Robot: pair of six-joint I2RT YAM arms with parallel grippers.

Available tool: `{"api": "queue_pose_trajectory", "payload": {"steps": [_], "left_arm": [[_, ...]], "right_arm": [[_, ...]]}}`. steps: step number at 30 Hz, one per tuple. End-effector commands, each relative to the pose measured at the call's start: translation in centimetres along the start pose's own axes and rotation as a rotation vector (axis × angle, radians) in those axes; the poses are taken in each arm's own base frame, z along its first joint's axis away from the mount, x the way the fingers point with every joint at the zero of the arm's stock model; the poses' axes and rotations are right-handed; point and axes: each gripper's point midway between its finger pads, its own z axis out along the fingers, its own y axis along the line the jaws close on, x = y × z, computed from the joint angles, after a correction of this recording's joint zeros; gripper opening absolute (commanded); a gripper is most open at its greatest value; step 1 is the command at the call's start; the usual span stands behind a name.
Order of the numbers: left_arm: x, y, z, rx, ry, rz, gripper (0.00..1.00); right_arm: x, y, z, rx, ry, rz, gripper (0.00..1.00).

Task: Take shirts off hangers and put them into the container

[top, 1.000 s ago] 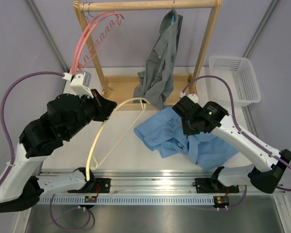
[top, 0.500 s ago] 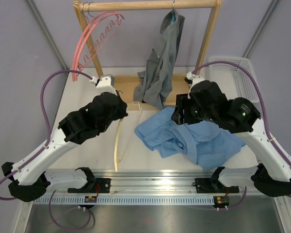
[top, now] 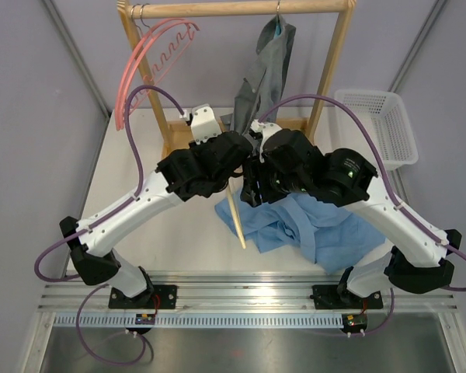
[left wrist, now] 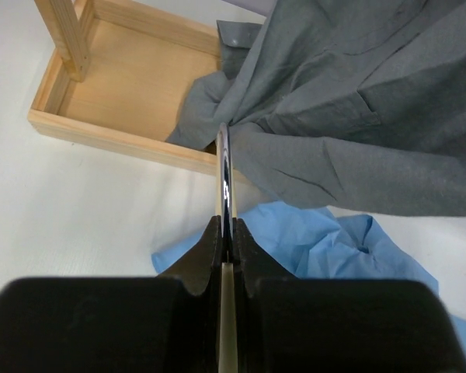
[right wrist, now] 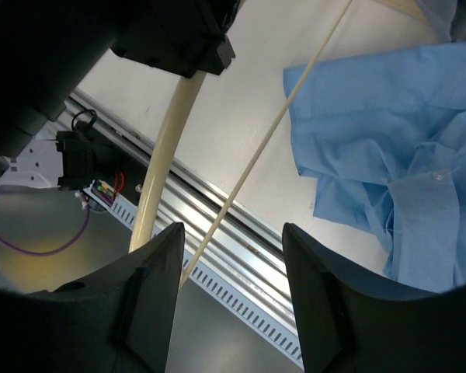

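Observation:
My left gripper [left wrist: 225, 233] is shut on the neck of the pale cream hanger [right wrist: 167, 163], in mid-air over the table's centre. The hanger's metal hook [left wrist: 224, 175] points at the hem of the dark grey shirt [left wrist: 357, 101]. That shirt [top: 268, 74] hangs from the rack on a bluish hanger [top: 276, 28]. The light blue shirt [top: 318, 225] lies crumpled on the table, off any hanger. My right gripper [right wrist: 233, 272] stands open and empty above the middle of the table, next to the cream hanger's thin bar [right wrist: 272, 140]. The white mesh container [top: 377, 124] sits at the far right.
The wooden rack [top: 233, 9] spans the back, with its shallow tray [left wrist: 124, 85] below. Bare pink hangers [top: 151, 62] hang at the rack's left. Both arms crowd together over the table's centre, close to each other [top: 248, 167]. The metal rail [top: 241, 291] runs along the near edge.
Both arms swung in to the centre. The left one carried the cream hanger from the left up toward the rack. The right gripper opened and rose off the light blue shirt.

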Motion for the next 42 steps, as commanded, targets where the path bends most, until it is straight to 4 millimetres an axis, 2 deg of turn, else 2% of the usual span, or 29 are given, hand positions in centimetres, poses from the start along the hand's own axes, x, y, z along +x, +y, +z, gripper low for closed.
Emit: {"api": "queue_pose_trajectory", "payload": {"steps": [1, 9, 11, 12, 13, 15, 16, 19, 21, 24, 31, 42], "left_arm": [[-2.1, 0.9, 0.0, -0.076, -0.097, -0.066, 0.0], [-1.4, 0.5, 0.5, -0.086, -0.086, -0.088, 0.0], [-1.8, 0.6, 0.2, -0.083, -0.088, -0.107, 0.0], [-1.9, 0.8, 0.2, -0.084, -0.091, -0.114, 0.0], [-2.0, 0.8, 0.2, -0.082, -0.091, -0.12, 0.0], [-2.4, 0.5, 0.2, -0.064, -0.086, -0.139, 0.0], [-2.5, 0.5, 0.2, -0.06, -0.083, -0.141, 0.0], [-2.5, -0.3, 0.6, -0.04, -0.063, -0.154, 0.0], [-2.8, -1.0, 0.7, -0.021, -0.042, -0.165, 0.0], [-1.8, -2.7, 2.0, -0.035, -0.008, -0.135, 0.0], [-1.6, -5.3, 2.8, 0.001, 0.049, -0.122, 0.0], [-0.1, -6.5, 4.7, 0.017, 0.131, -0.113, 0.0]], "right_arm": [[-1.6, 1.5, -1.2, -0.04, -0.074, -0.031, 0.62], [-1.7, 0.9, -2.7, -0.009, -0.131, -0.018, 0.62], [-2.1, 0.1, -4.2, 0.013, -0.179, 0.005, 0.62], [-2.6, -1.0, -4.8, 0.06, -0.22, 0.019, 0.62], [-2.9, -1.4, -6.4, 0.051, -0.263, 0.033, 0.62], [-3.0, -2.3, -7.6, 0.066, -0.305, 0.043, 0.62], [-3.0, -2.7, -8.9, 0.058, -0.333, 0.053, 0.62], [-2.2, -3.7, -9.4, 0.074, -0.342, 0.045, 0.62], [-1.6, -3.6, -9.0, 0.063, -0.319, 0.03, 0.62], [-0.6, -3.3, -8.2, 0.042, -0.284, 0.01, 0.62], [-0.1, -2.5, -7.0, 0.014, -0.24, -0.045, 0.62], [1.2, -1.4, -5.0, 0.015, -0.18, -0.138, 0.62]]}}
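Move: The left hand holds the bare wooden hanger by its neck; the hanger's near end, which the open right hand goes for, trails about 18 cm back, 4 cm to the right and 5 cm below the left hand. From the right hand that end is roughly 9 cm back, 2 cm left and 5 cm lower. The blue shirt lies some 3 cm ahead, 13 cm right and 28 cm below the right hand; the grey shirt hangs 14 cm ahead and 9 cm right of the left hand, about level with it. With the fingers wide open, the right hand swings out to the right and up by about 11 cm, then comes part of the way back left and down, ending some 5 cm right, 2 cm up and 2 cm back with its fingers tipped up about 10 degrees, nearer the hanger's near end. The left hand keeps its pinch on the hanger, first nearly still and then carrying it about 5 cm forward and 5 cm right towards the grey shirt while tipping slightly down, so that the hanger slides past the right hand's open fingers. ##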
